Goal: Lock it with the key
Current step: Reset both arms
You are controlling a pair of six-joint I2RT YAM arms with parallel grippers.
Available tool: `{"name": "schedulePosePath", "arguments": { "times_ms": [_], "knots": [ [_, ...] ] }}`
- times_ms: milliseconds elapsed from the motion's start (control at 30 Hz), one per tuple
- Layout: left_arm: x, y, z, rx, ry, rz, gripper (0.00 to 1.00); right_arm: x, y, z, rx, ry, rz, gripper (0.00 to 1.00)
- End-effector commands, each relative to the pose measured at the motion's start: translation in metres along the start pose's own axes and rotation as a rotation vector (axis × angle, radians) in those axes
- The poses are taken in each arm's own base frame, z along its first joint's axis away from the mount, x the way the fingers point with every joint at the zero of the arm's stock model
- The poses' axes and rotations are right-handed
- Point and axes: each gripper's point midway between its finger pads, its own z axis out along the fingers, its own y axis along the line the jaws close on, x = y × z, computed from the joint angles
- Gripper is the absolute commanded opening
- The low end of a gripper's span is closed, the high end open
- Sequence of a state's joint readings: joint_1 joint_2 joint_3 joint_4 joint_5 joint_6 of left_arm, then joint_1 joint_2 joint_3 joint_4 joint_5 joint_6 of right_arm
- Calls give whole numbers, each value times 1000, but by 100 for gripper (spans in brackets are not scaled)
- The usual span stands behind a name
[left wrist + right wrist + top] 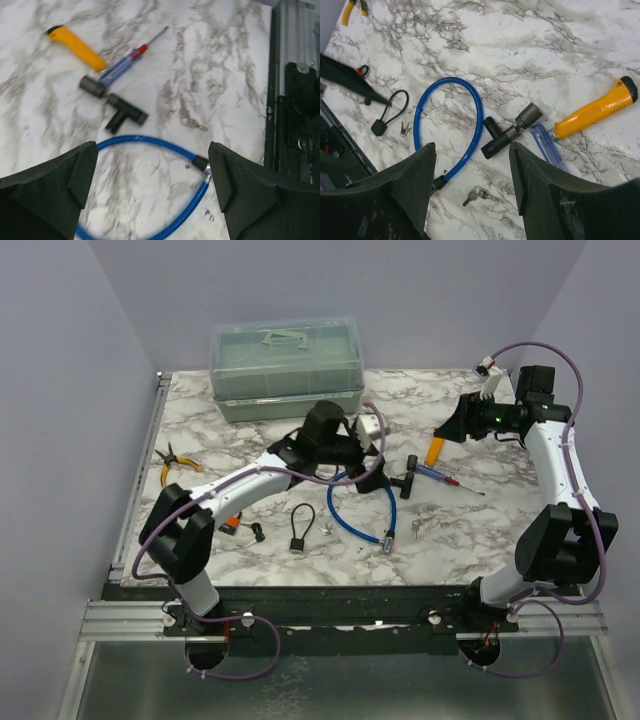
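Observation:
A blue cable lock [352, 512] lies looped on the marble table [480, 530], its black end cap [200, 162] close to my left gripper's right finger [255, 195]. The black T-shaped lock body [405, 478] lies apart from the cable, next to a bunch of keys [416, 529]. My left gripper [376, 468] hovers over the loop [150, 141], open and empty [152, 185]. My right gripper [447, 427] hangs at the back right, open and empty [472, 185], looking down on the keys [480, 193], lock body [507, 132] and cable [450, 120].
A yellow-handled tool [436, 450] and a blue-and-red screwdriver [450, 478] lie beside the lock body. A small black cable padlock [300, 525] with small keys [403, 129] sits front left. Yellow pliers [175, 465] lie far left. A clear green box [287, 365] stands at the back.

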State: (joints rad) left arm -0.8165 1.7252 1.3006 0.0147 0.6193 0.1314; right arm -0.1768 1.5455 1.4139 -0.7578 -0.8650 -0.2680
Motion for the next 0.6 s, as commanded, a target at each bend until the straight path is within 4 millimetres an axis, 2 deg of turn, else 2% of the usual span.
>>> {"name": "schedulePosePath", "arguments": {
  "times_ms": [0,133,200,267,400,500,567],
  "knots": [
    [11,53,-81,-203,28,-241,99,-12,13,-2,-74,-30,19,68],
    [19,99,-163,-432,31,-391,99,-6,14,4,-92,-27,23,79],
    [30,115,-201,-533,55,-466,99,3,11,10,-80,-16,28,84],
    [51,125,-234,-631,110,-535,99,18,8,17,-74,8,43,86],
    [83,128,-287,-749,104,-656,99,47,-3,29,-42,36,64,94],
    [112,122,-310,-810,134,-742,99,64,-8,32,-13,50,85,100],
    [138,119,-328,-881,183,-834,99,73,-11,33,12,56,88,100]
  ]
}}
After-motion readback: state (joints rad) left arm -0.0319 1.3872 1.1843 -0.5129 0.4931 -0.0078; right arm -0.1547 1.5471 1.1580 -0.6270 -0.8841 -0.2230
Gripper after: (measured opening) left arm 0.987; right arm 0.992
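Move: Both hands are empty. The blue hose lock lies nearly under the left hand, its loop's middle some 5 cm ahead, 2 cm to the left and 17 cm below. On the same table, the orange padlock is about 39 cm to that hand's left and 2 cm ahead, the black cable lock 18 cm left and level. From the right hand, the hose loop lies about 20 cm left, 3 cm back and 20 cm below. Touching nothing, the left hand sweeps off from above the blue hose lock some 33 cm left towards the padlock's side, also about 10 cm forward at nearly constant height, turning roughly 55 degrees counter-clockwise with its fingers still wide open. The right hand opens its fingers fully, hovers, then sinks about 7 cm and draws back slightly as its wrist tips down. ##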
